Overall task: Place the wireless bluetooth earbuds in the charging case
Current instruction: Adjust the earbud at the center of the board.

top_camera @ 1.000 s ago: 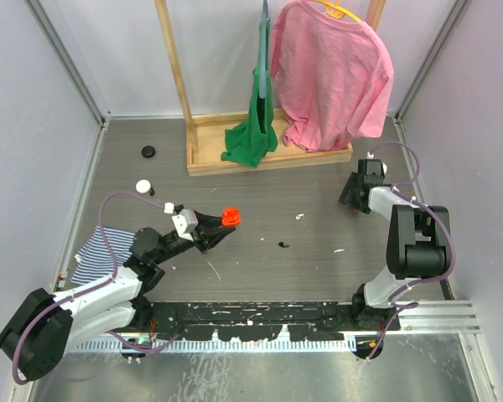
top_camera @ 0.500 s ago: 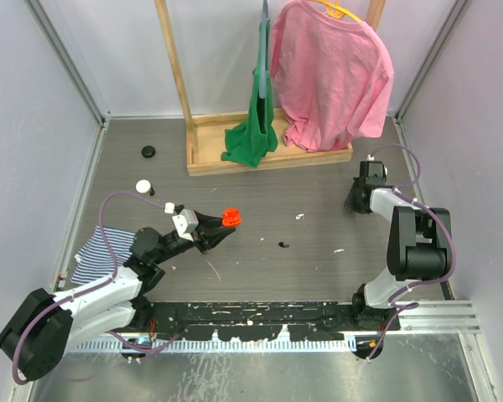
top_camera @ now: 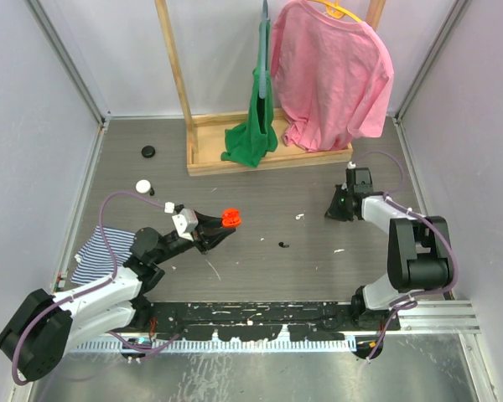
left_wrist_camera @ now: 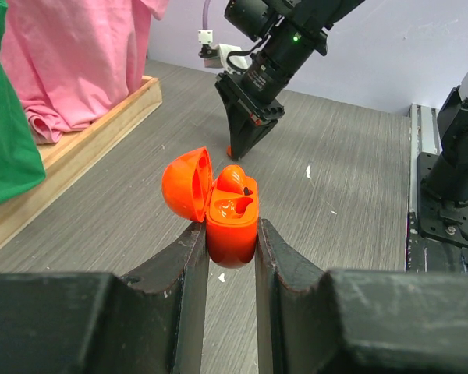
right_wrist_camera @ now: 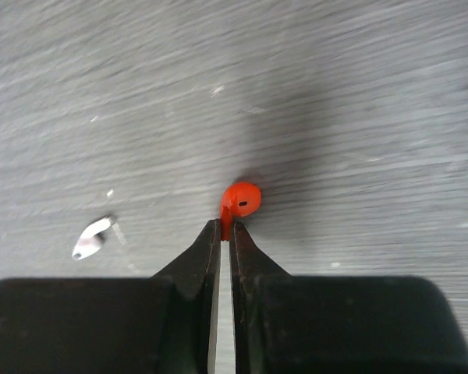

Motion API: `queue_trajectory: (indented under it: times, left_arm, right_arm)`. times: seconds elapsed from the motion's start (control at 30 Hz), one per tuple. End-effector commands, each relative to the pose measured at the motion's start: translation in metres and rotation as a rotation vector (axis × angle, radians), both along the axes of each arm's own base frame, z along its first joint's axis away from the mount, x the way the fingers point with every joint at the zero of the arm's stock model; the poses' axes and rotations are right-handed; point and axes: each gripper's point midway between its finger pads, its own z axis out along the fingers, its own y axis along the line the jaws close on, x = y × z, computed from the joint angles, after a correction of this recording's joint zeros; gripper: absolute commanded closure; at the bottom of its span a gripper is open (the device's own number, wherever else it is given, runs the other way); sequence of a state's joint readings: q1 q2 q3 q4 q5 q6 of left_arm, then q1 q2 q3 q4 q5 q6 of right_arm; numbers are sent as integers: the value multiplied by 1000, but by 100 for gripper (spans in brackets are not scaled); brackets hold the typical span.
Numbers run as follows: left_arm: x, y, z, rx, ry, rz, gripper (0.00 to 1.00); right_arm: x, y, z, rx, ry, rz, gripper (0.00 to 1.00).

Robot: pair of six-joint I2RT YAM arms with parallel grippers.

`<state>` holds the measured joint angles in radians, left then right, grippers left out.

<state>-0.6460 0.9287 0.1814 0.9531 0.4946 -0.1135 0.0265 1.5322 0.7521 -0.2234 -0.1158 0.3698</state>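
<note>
My left gripper [left_wrist_camera: 228, 234] is shut on the orange charging case [left_wrist_camera: 232, 218], which it holds above the table with the lid [left_wrist_camera: 186, 185] swung open to the left. In the top view the case [top_camera: 230, 218] sits left of centre. An orange earbud [right_wrist_camera: 242, 199] is pinched by its stem in my shut right gripper [right_wrist_camera: 225, 227], just over the grey table. That gripper [top_camera: 331, 211] is on the right side of the table, well apart from the case. The left wrist view shows it pointing down at the table [left_wrist_camera: 246, 144] beyond the case.
A wooden rack [top_camera: 268, 157] with a pink shirt [top_camera: 331, 75] and a green cloth [top_camera: 253, 134] stands at the back. A black cap [top_camera: 148, 152] and a white cap [top_camera: 142, 186] lie far left, a striped cloth [top_camera: 96, 251] near left. A small black bit [top_camera: 282, 244] lies mid-table.
My right gripper has shut on the earbud's stem and moved left, toward the table's middle. The left arm and the case have not moved.
</note>
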Motion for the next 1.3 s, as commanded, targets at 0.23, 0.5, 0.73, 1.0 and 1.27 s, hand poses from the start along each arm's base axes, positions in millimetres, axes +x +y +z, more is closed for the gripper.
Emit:
queue_trajectory:
  times: [0.23, 0.5, 0.73, 1.0, 1.27]
  left_arm:
    - [-1, -3, 32, -52, -78, -14, 100]
    - [-1, -2, 32, -52, -77, -13, 100]
    - [-1, -3, 32, -51, -75, -12, 100]
    - [-1, -3, 32, -51, -75, -12, 100]
    - [-1, -3, 32, -49, -75, -11, 100]
  right_arm:
    - [-23, 58, 4, -5, 41, 168, 80]
    - [-27, 65, 33, -268, 20, 217, 68]
    - [-13, 59, 50, -417, -35, 156, 64]
    - [4, 64, 42, -410, -56, 101, 60]
    - [10, 64, 22, -439, -15, 87, 60]
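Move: The right fingers are still shut on the red earbud's stem, right at the table top. The bare patch it is taken to lies about 5 cm to this hand's left and 2 cm back, short of the white earbud, which is level with the hand and about 8 cm left; a small black piece lies some 13 cm left and 8 cm back. From the left hand, still holding the red case, the red earbud is roughly 12 cm forward, 29 cm right and 18 cm lower. The right hand sweeps about 8 cm left and 4 cm back, low along the table towards the white earbud, its fingers parting on the way to let go of the red earbud. It then lifts some 3 cm while rolling its left side down about 25 degrees, doubles back a couple of centimetres right and 3 cm forward, and sinks again so that the still-open fingers hover just over the red earbud. ##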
